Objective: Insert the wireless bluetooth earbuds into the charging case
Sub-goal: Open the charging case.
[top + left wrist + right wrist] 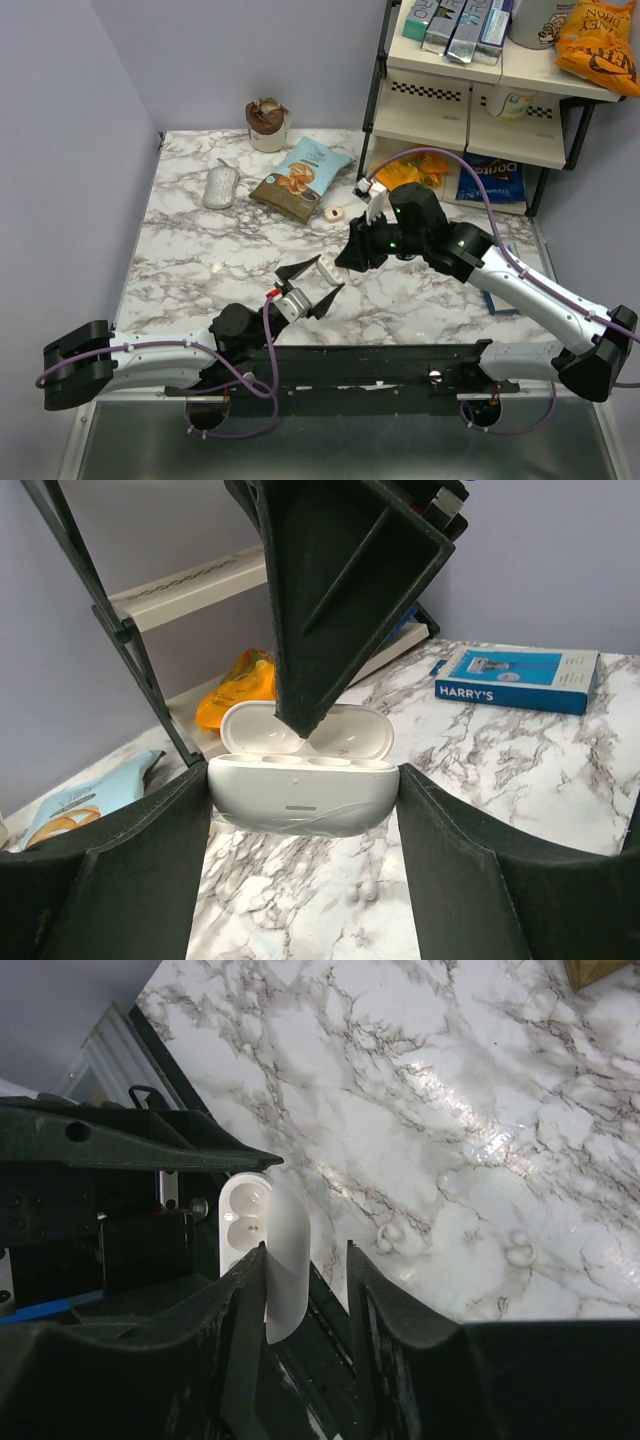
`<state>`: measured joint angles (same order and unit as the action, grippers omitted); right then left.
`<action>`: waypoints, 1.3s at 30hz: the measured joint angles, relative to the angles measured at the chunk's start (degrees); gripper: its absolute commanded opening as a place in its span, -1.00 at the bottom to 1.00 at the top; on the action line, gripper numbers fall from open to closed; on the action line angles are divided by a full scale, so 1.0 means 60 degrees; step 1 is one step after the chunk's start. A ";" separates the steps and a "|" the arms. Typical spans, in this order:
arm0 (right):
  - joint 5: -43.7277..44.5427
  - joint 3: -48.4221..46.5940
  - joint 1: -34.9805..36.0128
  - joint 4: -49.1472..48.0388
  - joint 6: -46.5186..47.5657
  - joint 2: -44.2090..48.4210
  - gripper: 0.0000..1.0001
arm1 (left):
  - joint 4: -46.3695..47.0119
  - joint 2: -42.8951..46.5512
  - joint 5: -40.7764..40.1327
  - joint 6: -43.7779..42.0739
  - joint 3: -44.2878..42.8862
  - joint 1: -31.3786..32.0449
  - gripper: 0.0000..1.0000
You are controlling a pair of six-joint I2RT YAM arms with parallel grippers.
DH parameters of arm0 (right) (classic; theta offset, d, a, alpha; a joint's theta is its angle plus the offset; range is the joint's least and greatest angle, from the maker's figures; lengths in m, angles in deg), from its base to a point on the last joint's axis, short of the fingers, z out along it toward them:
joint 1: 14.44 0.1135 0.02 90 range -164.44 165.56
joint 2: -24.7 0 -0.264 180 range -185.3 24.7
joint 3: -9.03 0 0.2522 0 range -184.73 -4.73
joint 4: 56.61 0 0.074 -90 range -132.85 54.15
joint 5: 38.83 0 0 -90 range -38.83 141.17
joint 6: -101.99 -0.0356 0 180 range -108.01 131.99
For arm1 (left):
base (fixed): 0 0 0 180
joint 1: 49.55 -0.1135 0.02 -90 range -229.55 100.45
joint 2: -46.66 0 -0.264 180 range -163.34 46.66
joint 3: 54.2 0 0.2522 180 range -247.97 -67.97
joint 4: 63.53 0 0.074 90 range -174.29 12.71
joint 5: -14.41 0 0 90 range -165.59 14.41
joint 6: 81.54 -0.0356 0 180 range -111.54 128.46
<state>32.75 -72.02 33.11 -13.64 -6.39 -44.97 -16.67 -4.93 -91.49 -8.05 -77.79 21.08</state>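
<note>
My left gripper (pixel 312 283) is shut on the charging case (pixel 303 792), a white rounded case held by its two ends above the table. Its lid (pixel 305 730) stands open, and the wells (pixel 245 1218) look empty. My right gripper (pixel 305 1252) hovers right over the case with its jaws apart. The upright lid (pixel 287 1260) sits between them, against the left finger only. One dark right finger (pixel 330 600) points down into the open case. Small white earbuds (pixel 362 891) lie on the marble below the case, and show as pale lumps (pixel 388 1236) in the right wrist view.
A blue HARRY'S box (pixel 515 678) lies on the marble to the right. A black-framed shelf rack (pixel 470 90) stands at the back right with snack bags (pixel 410 172) under it. Further back lie a snack bag (pixel 300 178), a grey oval object (pixel 221 186) and a cup (pixel 267 124).
</note>
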 measured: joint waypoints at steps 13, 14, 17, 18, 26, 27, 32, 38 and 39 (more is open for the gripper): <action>-0.0273 0.0000 -0.0007 0.0033 0.0168 -0.0142 -0.99 | 0.0047 0.0004 -0.0080 -0.0025 -0.0004 0.0047 -0.85; -0.0270 0.0000 -0.0007 0.0040 0.0204 -0.0142 -0.99 | 0.0069 -0.0011 -0.0135 -0.0007 -0.0007 0.0062 -0.59; -0.0186 -0.0007 -0.0007 0.0084 0.0342 -0.0138 -0.99 | -0.0011 -0.0087 -0.0273 0.0055 -0.0098 0.0062 0.13; -0.0120 -0.0018 -0.0007 0.0106 0.0419 -0.0138 -0.99 | -0.0138 -0.0113 -0.0361 0.0102 -0.0171 0.0066 0.24; 0.0528 -0.0725 -0.0004 0.0627 0.1166 0.0015 -0.99 | -0.1657 -0.0058 -0.1093 0.0477 -0.1140 0.0087 0.90; 0.0616 -0.0845 -0.0004 0.0703 0.1304 0.0062 -0.99 | -0.1869 -0.0007 -0.1184 0.0521 -0.1198 0.0084 0.92; 0.0809 -0.1264 0.0018 0.0823 0.1789 0.0255 -0.99 | -0.2892 0.0233 -0.1355 0.0659 -0.1570 -0.0033 0.98; 0.1483 -0.1209 0.0361 0.0827 0.2568 0.0568 -0.99 | -0.4590 0.0929 -0.0488 0.1341 -0.2266 -0.0648 0.97; 0.1727 -0.1064 0.0459 0.0703 0.2798 0.0710 -0.99 | -0.4816 0.1133 0.0415 0.1814 -0.2361 -0.0922 0.97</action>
<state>43.11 -78.40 35.86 -9.42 10.40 -40.70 -45.56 1.87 -89.00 2.83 -91.95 15.55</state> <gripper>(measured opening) 0.031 0.988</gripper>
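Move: The open lid of the charging case stands practically between the right hand's parted fingers, about 1 cm back and 1 cm to their left, level with them. The case body, still gripped by the left hand, is roughly 2 cm back and 1 cm left. On the table some 20 cm below, a cream earbud case lies about 24 cm ahead and 2 cm left, the snack bag about 34 cm ahead and 11 cm left. From the left hand, the lid is some 2 cm ahead and 2 cm right, at about its height. The right hand stays almost in place while its half-open fingers close fully and pinch the upright lid, one finger on its inner face, then it lifts about 5 cm, drifting a little right and tipping some 20 degrees. As that lift starts, the left hand, until then gripping the case body, opens wide and lets go, having begun to ease forward about 2 cm; it also rises some 3 cm, tips about 10 degrees downward and comes clear of the case. ##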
